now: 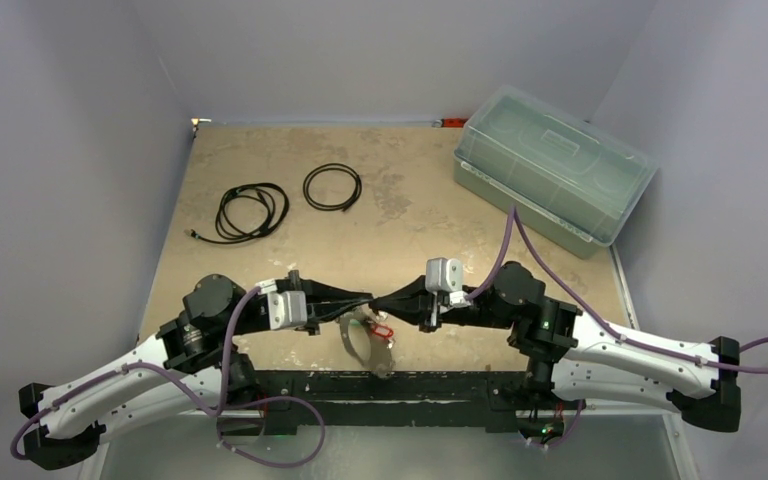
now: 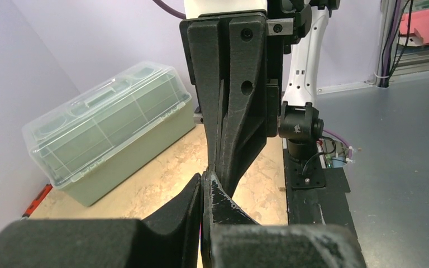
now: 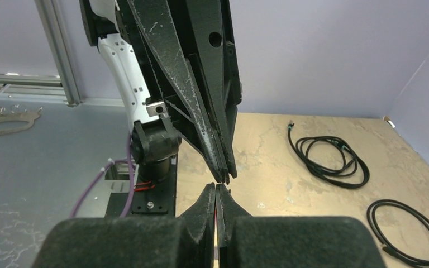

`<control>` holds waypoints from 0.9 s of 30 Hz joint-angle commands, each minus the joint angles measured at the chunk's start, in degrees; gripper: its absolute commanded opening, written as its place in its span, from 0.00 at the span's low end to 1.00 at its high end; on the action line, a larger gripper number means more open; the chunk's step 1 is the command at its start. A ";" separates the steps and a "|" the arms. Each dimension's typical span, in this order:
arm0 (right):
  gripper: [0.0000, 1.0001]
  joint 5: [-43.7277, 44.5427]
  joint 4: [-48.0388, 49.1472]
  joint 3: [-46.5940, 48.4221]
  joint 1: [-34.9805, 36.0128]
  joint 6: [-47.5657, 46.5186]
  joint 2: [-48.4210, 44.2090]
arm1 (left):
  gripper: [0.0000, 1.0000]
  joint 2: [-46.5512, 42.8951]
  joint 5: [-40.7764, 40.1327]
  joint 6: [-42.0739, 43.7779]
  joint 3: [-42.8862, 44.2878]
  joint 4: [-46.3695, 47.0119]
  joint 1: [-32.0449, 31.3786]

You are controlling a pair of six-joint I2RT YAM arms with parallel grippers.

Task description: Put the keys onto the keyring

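Note:
My left gripper [image 1: 368, 298] and right gripper [image 1: 388, 297] meet tip to tip above the near table edge, both shut. The keyring [image 1: 352, 342], a thin pale oval loop, hangs from where the tips meet, so each gripper seems to pinch its top. A red key [image 1: 383, 330] dangles on the loop just below the right tips, with another small key beside it. In the left wrist view my left gripper [image 2: 202, 181] nearly touches the right fingers [image 2: 240, 123]. In the right wrist view my right gripper [image 3: 216, 190] sits under the left fingers [image 3: 201, 111]. The loop is hidden in both wrist views.
Two black cable coils [image 1: 252, 212] [image 1: 332, 187] lie at the back left of the table. A clear-lidded green box [image 1: 550, 175] stands at the back right. The black front rail [image 1: 440, 385] runs under the hanging loop.

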 commanded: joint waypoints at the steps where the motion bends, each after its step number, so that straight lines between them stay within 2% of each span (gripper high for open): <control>1: 0.00 2.00 2.33 2.03 0.18 0.17 -0.16 | 0.00 0.07 -1.21 -0.14 0.75 1.48 -0.12; 4: 0.01 10.39 1.30 1.42 0.18 2.13 0.21 | 0.00 0.14 -6.65 -1.51 0.54 1.10 -0.10; 5: 0.10 12.22 0.44 1.41 0.18 3.33 0.97 | 0.00 0.28 -9.88 -2.80 0.46 0.75 -0.10; 7: 0.24 16.51 -1.89 1.05 0.18 7.32 2.73 | 0.23 1.02 -16.37 -4.41 0.38 -0.54 -0.14; 9: 0.48 19.35 -2.40 -0.18 0.18 9.82 3.36 | 0.44 1.77 -20.15 -5.46 0.56 -1.89 -0.10; 10: 0.62 21.09 -2.23 -1.11 0.18 11.80 3.44 | 0.50 2.08 -21.92 -5.87 0.63 -2.26 -0.10; 11: 0.72 22.85 -1.77 -2.26 0.18 13.09 3.28 | 0.57 2.17 -23.74 -6.22 0.73 -2.48 -0.10; 13: 0.92 28.51 -0.76 -3.61 0.17 15.08 2.59 | 0.84 2.01 -31.01 -7.63 0.85 -2.77 -0.10; 14: 0.98 33.94 -0.74 -4.54 0.14 17.68 2.07 | 0.88 2.05 -36.15 -8.02 1.29 -4.47 -0.10; 16: 0.99 43.62 -1.11 -5.80 0.02 20.48 0.82 | 0.93 2.29 -47.77 -9.89 2.40 -7.93 -0.10; 18: 0.99 44.58 -2.25 -6.14 -0.33 20.80 0.64 | 0.96 2.71 -56.62 -10.56 2.80 -10.22 -0.12; 19: 0.99 42.16 -3.30 -5.92 -0.76 20.80 1.36 | 0.99 3.11 -59.44 -11.24 2.99 -11.62 -0.10; 23: 0.99 36.96 -13.10 -2.09 -2.01 24.50 10.08 | 0.99 6.04 -62.08 -14.02 4.77 -17.48 -0.10; 27: 0.99 32.65 -13.83 -3.49 -2.48 27.85 16.27 | 0.99 10.54 -61.30 -19.03 4.46 -21.43 -0.05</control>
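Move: The keyring with its keys shows under my two shut, nearly meeting grippers. Its middle is very roughly 15 cm below the left hand point, level with it in reach and about 1 cm to its right; from the right hand it is equally low and about 3 cm to the left. Down on the table, the round black cable lies some 42 cm ahead of my left hand and 8 cm left, the bigger cable coil about 36 cm ahead and 26 cm left. I swing both hands forward and apart from their fingertip-to-fingertip pose, opening both grippers wide as they go. My left hand goes some 13 cm forward, then also left and down, turning nearly 60 degrees counter-clockwise. My right sinks about 13 cm while going 10 cm forward, turning clockwise and tipping its fingers down. ##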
